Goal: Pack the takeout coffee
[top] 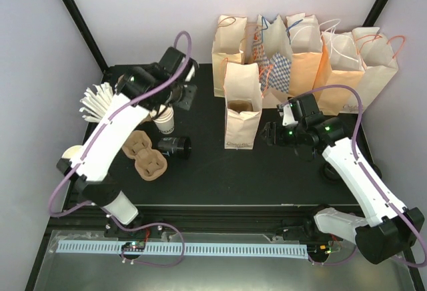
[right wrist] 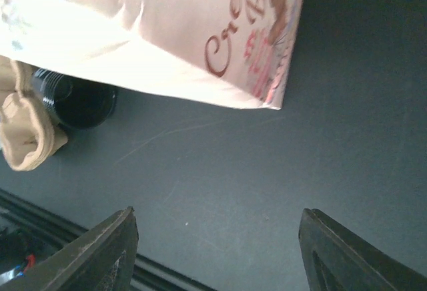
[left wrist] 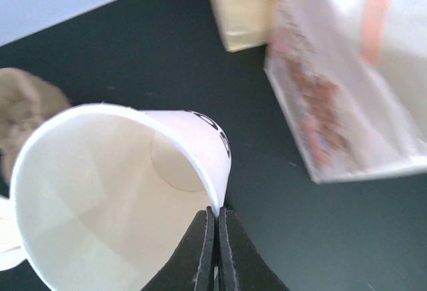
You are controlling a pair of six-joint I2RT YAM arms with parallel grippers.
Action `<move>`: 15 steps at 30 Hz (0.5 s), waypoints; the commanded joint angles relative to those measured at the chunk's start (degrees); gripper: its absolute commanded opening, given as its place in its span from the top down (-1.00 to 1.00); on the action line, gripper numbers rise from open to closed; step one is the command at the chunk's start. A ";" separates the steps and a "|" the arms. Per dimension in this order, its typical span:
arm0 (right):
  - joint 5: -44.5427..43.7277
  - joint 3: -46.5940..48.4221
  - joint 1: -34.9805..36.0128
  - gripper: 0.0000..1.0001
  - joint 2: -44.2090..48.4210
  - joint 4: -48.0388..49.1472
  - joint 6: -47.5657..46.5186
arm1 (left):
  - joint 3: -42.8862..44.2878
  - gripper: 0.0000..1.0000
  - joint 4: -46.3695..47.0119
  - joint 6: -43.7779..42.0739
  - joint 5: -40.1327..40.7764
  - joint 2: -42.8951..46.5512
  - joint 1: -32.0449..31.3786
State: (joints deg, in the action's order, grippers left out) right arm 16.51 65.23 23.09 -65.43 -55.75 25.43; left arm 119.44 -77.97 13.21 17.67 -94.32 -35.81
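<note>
The takeout coffee [left wrist: 120, 191] is a white paper cup with dark lettering on its side, seen from above, with an open mouth and no lid on it. My left gripper [left wrist: 217, 219] is shut on its rim, one finger inside the wall and one outside. In the top view the cup [top: 165, 123] hangs in the air over the table's left-middle under the left gripper [top: 162, 109]. A black cylinder that looks like stacked lids [top: 175, 146] lies on its side just in front of it. My right gripper [right wrist: 217, 237] hovers open and empty over bare table, right of an upright paper bag [top: 241, 114].
Two brown pulp carriers [top: 145, 154] lie near the left arm. A row of handled paper bags [top: 307, 51] lines the back. A fan of white pieces [top: 97, 101] and a cream cup [top: 72, 152] sit at the far left. The printed bag [left wrist: 347, 104] stands right of the cup.
</note>
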 commanded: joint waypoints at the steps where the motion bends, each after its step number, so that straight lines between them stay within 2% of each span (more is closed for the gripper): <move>1: -7.68 2.18 -0.11 -0.38 2.75 -0.01 0.06 | -4.60 0.97 -1.71 4.36 -4.11 4.91 -7.49; 4: -10.20 1.25 -0.04 -0.38 3.79 0.38 1.56 | -6.52 0.97 -10.00 7.52 -4.33 4.47 -13.05; 6: -11.47 -0.48 -0.08 -0.39 4.63 1.33 2.81 | -12.86 0.97 -10.22 7.83 -3.92 5.50 -17.70; 10: -11.82 -4.88 -0.06 -0.39 5.33 3.64 5.98 | -23.28 0.97 -4.84 8.72 -4.09 7.69 -26.45; 15: -5.64 -10.49 -0.36 -0.41 2.79 7.46 8.80 | -33.19 0.97 7.20 8.54 -6.40 8.43 -32.25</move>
State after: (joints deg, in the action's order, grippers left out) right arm 7.75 57.69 23.07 -60.62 -51.94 30.83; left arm 89.62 -79.46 20.40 12.60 -87.96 -65.08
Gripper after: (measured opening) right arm 0.707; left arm 0.031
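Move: The paper cup is already pinched by its rim in the left hand; the clear patch of table it is carried towards, on the robot's side of the open bag, lies about 18 cm back, 10 cm right and 28 cm below. From that hand the open bag is some 4 cm ahead and 21 cm right, the cup stack 4 cm ahead and 10 cm left, the black cup 5 cm back and 6 cm left. For the right hand the patch is 15 cm back, 21 cm left. The paper cup, still pinched by its rim, is swung quickly back towards the robot by the left hand, nearly 18 cm and about 8 cm right, first level and then sinking some 14 cm to the clear patch before the bag. The wrist turns clockwise about 25 degrees and tips steeper down. The right hand, open, shifts 3 cm right, away from the bag, rising slightly before it sinks. ##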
